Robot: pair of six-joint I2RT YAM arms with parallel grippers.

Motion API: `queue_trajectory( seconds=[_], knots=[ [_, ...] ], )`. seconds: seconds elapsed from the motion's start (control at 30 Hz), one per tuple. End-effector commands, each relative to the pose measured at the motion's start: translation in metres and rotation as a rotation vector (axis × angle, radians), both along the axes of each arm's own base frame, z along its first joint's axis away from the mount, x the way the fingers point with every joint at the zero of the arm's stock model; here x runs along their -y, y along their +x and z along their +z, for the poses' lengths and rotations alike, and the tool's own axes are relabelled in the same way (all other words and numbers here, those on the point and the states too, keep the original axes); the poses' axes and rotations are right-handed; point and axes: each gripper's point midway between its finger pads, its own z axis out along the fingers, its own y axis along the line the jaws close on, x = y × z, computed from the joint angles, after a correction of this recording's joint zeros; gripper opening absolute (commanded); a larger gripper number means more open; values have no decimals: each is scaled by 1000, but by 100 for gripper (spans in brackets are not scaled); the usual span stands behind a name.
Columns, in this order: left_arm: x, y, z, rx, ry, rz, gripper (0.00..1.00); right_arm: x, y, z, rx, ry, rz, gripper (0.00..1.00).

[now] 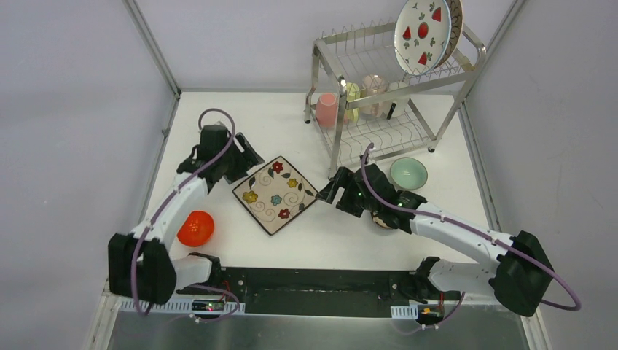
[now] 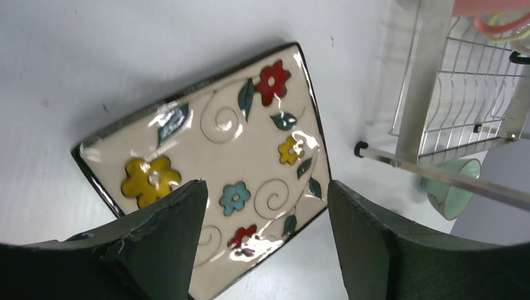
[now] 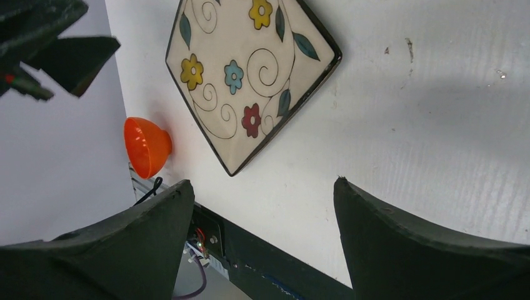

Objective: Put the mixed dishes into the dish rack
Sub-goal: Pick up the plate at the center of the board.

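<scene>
The square cream floral plate (image 1: pixel 275 195) (image 2: pixel 212 156) (image 3: pixel 250 69) lies flat on the white table. My left gripper (image 1: pixel 244 164) (image 2: pixel 265 187) is open just above its far-left edge and holds nothing. My right gripper (image 1: pixel 328 193) (image 3: pixel 260 182) is open and empty beside the plate's right corner. An orange bowl (image 1: pixel 195 228) (image 3: pixel 147 147) sits near the left arm. By the rack's foot stands a mint bowl (image 1: pixel 408 173) (image 2: pixel 453 190). The dish rack (image 1: pixel 337 138) (image 2: pixel 431 69) holds a white plate (image 1: pixel 421 30) and a brown-rimmed plate (image 1: pixel 455 25) on top, with a pink cup (image 1: pixel 327 109) and pale cups (image 1: pixel 374 93) below.
A brownish dish (image 1: pixel 380 220) peeks out from under the right forearm. Metal frame posts and grey walls close in the table on the left, back and right. The arms' black base strip (image 1: pixel 313 281) runs along the near edge.
</scene>
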Motion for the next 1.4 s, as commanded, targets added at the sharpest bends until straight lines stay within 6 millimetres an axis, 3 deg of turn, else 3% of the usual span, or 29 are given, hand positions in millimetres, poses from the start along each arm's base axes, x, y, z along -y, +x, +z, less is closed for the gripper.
queue_trajectory(
  seconds=[0.0, 0.13, 0.27, 0.43, 0.63, 0.87, 1.13, 1.37],
  knots=[
    [-2, 42, 9, 26, -41, -186, 71, -16, 10, 36, 98, 96, -5, 84],
    [-10, 72, -16, -48, 2, -256, 67, -16, 9, 43, 137, 101, 8, 85],
    [-13, 85, -43, -123, 13, -259, 67, -15, 6, 34, 134, 87, 18, 85],
    [-14, 85, -77, -204, 20, -271, 66, -17, 2, 24, 99, 63, 25, 85],
    [-12, 78, -106, -283, 3, -287, 66, -14, 1, 28, 122, 62, 22, 85],
    [-2, 64, -105, -313, -60, -323, 63, -9, -1, 25, 145, 49, 32, 86],
    [-1, 24, -110, -352, -73, -334, 53, -8, -9, 17, 122, 45, 46, 85],
    [11, -2, -110, -382, -122, -361, 45, -5, -11, 3, 109, 26, 47, 85]
  ],
)
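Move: The left hand hangs open some 13 cm above the table; the middle of the square flowered plate is about 6 cm to its right, 1 cm back and 13 cm below. The orange bowl sits roughly 16 cm to the left and 11 cm back of that hand, and the dish rack's middle about 34 cm right and 17 cm ahead. From the right hand the plate is some 15 cm left, 8 cm ahead and 12 cm below. The left fingers come into contact with the plate's far-left edge, one outside the rim and one over the plate. To get there the hand sweeps forward about 8 cm, sinks some 11 cm to table level while easing back, then draws back about 5 cm more. The wrist tips down and turns clockwise, nearly 20 degrees each, and the fingers narrow without shutting. ##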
